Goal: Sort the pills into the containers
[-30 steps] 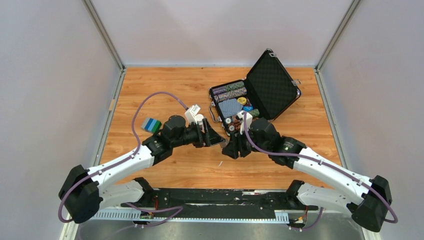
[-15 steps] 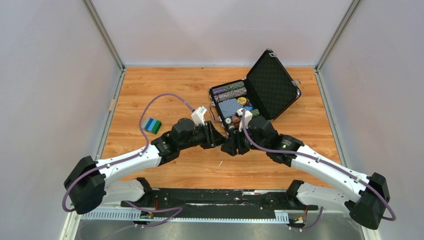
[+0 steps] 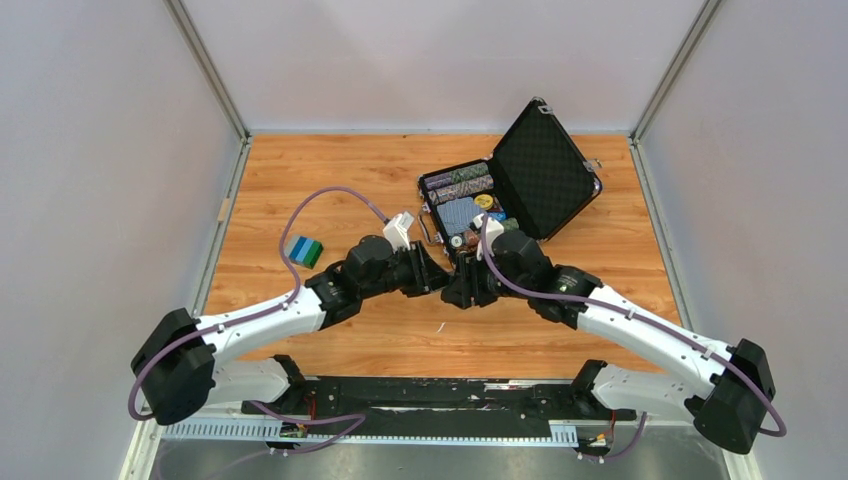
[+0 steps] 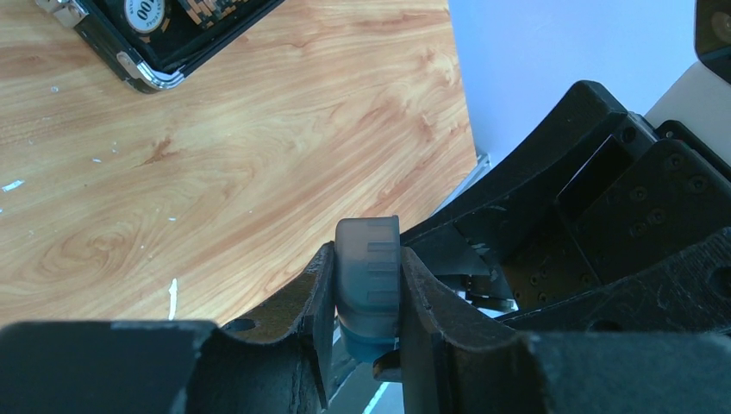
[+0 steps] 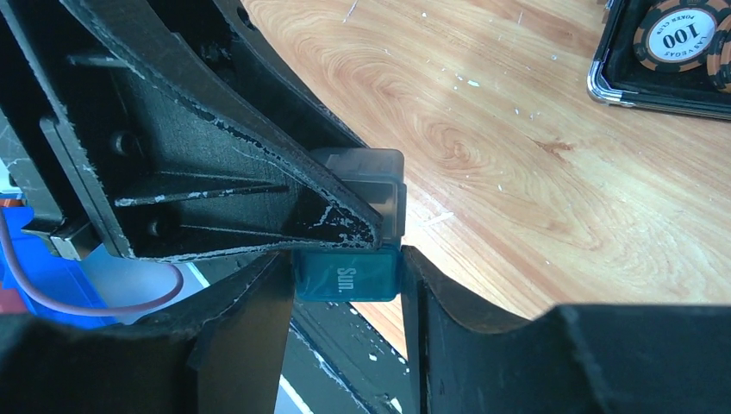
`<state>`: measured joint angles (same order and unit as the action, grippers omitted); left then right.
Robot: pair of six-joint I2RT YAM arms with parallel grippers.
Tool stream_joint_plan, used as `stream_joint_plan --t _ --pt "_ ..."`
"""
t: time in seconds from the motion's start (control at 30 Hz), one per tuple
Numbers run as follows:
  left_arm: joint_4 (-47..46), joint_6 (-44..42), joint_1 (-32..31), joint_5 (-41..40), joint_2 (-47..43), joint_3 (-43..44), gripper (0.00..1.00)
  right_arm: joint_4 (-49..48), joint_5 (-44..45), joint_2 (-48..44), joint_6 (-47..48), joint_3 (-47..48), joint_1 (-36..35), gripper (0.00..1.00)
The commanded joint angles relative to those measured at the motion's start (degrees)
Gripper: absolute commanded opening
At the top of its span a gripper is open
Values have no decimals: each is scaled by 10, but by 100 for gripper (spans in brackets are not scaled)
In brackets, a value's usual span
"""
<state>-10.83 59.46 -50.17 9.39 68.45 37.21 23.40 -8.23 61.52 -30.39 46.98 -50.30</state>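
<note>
A tiny dark-teal container is held between both grippers above the table centre. In the right wrist view its teal side marked "Sun." (image 5: 346,276) sits between my right fingers, and its grey translucent part (image 5: 379,181) lies against the left gripper's finger (image 5: 259,172). In the left wrist view the same container (image 4: 368,276) is pinched between my left fingers. In the top view the left gripper (image 3: 436,280) and right gripper (image 3: 461,291) meet tip to tip and hide the container. No pills show.
The open black chip case (image 3: 470,205) with its raised lid (image 3: 545,170) stands just behind the grippers; its corner shows in the left wrist view (image 4: 138,69). A blue-and-green block (image 3: 303,250) lies at the left. White flecks (image 3: 440,327) dot the wood.
The left arm has swung right and the right arm has edged left, so the two grippers now meet over the table centre.
</note>
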Motion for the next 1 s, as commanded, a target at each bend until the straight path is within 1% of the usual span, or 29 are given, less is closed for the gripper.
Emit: stream_joint_plan --t 0.0,0.1,0.2,0.27,0.3,0.37,0.43,0.5,0.53,0.57,0.63,0.7,0.8,0.97 --pt "15 -44 0 -11 -4 43 0 -22 -53 -31 1 26 9 50" --pt "31 -62 0 -14 -19 51 0 -13 -25 -59 0 15 21 60" --pt "46 -68 1 -18 -31 54 0 25 69 -72 -10 17 21 74" --pt "55 -72 1 -19 -37 57 0 47 127 -74 -14 21 21 76" --pt "58 -74 1 -19 -41 60 0 55 141 -73 -14 23 21 76" --pt "69 -77 1 -21 -45 64 0 65 155 -73 -14 23 21 76" --pt "77 -79 1 -23 -49 67 0 71 163 -76 -16 23 21 73" --pt "86 -80 1 -27 -54 68 0 75 160 -81 -16 23 21 72" --pt "93 -80 1 -31 -56 69 0 74 149 -87 -15 24 21 75" --pt "98 -80 1 -36 -57 70 0 68 131 -92 -12 24 21 79" --pt "104 -79 1 -42 -57 70 0 50 82 -105 -8 23 21 93" --pt "105 -78 1 -45 -56 70 0 23 29 -116 -4 16 21 100" --pt "106 -75 1 -46 -54 72 0 -5 -14 -110 6 12 21 100" --pt "106 -67 1 -48 -51 74 0 3 2 -58 22 21 20 100"
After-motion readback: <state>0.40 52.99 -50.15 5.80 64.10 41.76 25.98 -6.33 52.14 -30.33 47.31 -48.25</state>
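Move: Between the two hands, some 15 cm above the table, the grey-and-teal pill container is already gripped by both: the teal end sits at the right hand's fingertips, the grey end in the left's. From the right hand, the chip case's tray centres about 18 cm ahead, 6 cm right and 13 cm lower. The white bottle stands roughly 11 cm ahead and 8 cm left of that hand, also 13 cm lower. Letting go of the container's teal end, the right hand spreads its fingers from half open to fully open. It lifts, draws off about 5 cm to its right while turning clockwise some 10 degrees and dipping, then turns back, coming about 2.5 cm left and rising to some 4 cm above its start. The left hand keeps its pinch on the grey end, rising about 2 cm and then easing left as much. ##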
